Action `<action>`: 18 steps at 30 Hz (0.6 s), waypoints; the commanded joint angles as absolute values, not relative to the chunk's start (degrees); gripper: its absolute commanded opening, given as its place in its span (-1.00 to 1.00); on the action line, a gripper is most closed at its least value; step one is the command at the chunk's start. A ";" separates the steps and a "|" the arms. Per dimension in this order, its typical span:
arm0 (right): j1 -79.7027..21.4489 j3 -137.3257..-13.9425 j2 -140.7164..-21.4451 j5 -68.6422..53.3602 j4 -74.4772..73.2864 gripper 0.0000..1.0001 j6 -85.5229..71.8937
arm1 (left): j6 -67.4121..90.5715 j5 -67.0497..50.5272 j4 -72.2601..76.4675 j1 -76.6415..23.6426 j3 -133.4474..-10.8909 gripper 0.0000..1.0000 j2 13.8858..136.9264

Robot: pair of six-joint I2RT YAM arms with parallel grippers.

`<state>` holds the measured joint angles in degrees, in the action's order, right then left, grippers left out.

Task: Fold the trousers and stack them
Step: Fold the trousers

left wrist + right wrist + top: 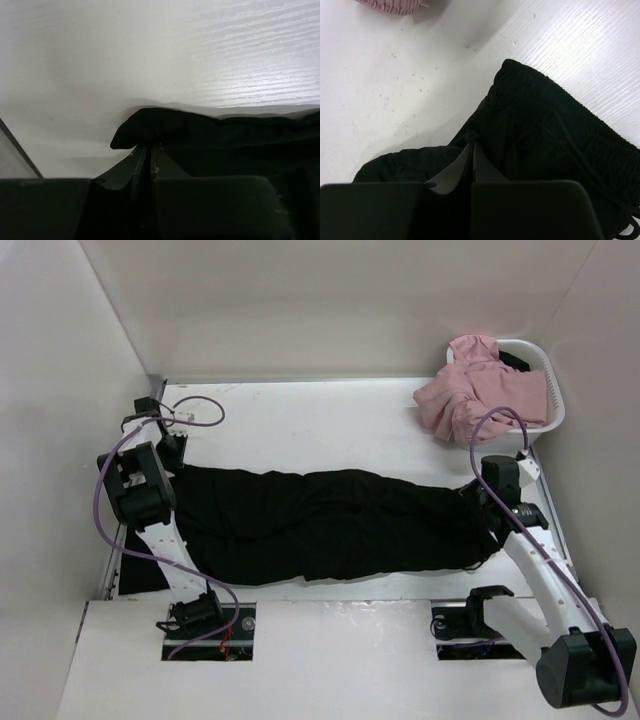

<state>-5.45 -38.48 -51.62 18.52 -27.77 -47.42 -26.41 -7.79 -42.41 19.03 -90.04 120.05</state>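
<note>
Black trousers (320, 522) lie stretched across the table, waistband to the right, leg ends to the left. My left gripper (172, 462) is shut on the far edge of the leg end (150, 129). My right gripper (478, 498) is shut on a pinch of cloth next to the ribbed waistband (560, 107) with its drawstring. The left gripper holds cloth close to the table top, the right one well above it. The near part of the left leg end is hidden behind my left arm.
A white laundry basket (553, 400) at the back right holds pink trousers (478, 390) that spill over its rim onto the table; a bit of pink cloth (390, 6) shows in the right wrist view. White walls enclose the table on three sides.
</note>
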 commanded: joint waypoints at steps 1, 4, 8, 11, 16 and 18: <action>-4.09 -40.87 -52.82 19.08 -24.18 -1.00 -46.14 | -26.19 -8.52 -41.41 18.51 -86.66 -1.00 117.34; -1.98 -42.35 -55.54 16.45 -21.19 -1.00 -45.18 | -24.88 -7.39 -35.35 17.89 -88.76 -1.00 113.05; 1.79 -48.24 -56.17 13.89 -16.45 -1.00 -43.07 | -24.69 -5.10 -27.61 18.41 -97.10 -1.00 105.05; 5.04 -51.32 -54.06 11.17 -14.24 -1.00 -41.84 | -26.80 -6.93 -27.33 19.99 -101.33 -1.00 100.13; 7.52 -45.99 -47.21 7.47 -16.51 -1.00 -43.67 | -32.24 -11.78 -29.27 22.02 -85.65 -0.96 86.34; 7.34 -40.37 -43.26 8.08 -18.71 -1.00 -46.65 | -34.36 -11.60 -29.44 23.07 -75.02 -0.95 80.45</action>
<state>6.81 -45.56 -47.03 8.64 -17.74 -44.14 -29.61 -10.31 -26.87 21.74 -86.11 84.97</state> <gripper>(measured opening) 0.005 0.028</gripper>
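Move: The left gripper pinches the upper leg's hem at its far corner, close over the table. The lower leg's hem, mostly covered, lies some 19 cm back and 3 cm to its left; the table's left edge is 10 cm left, level with it. The right gripper holds the far waist corner; the drawstring corner is about 9 cm back, 2 cm right and 13 cm below, the pink garment 24 cm ahead and 6 cm right. Keep both grippers shut on the trousers and whip the upper leg up off the lower one. Swing the left hand up about 28 cm, bowing forward over 5 cm and then back again, while its fingers tip up from pointing down towards forward. Raise the right hand with it, roughly 11 cm, easing it forward and right and tipping its fingers up some 20 degrees. ##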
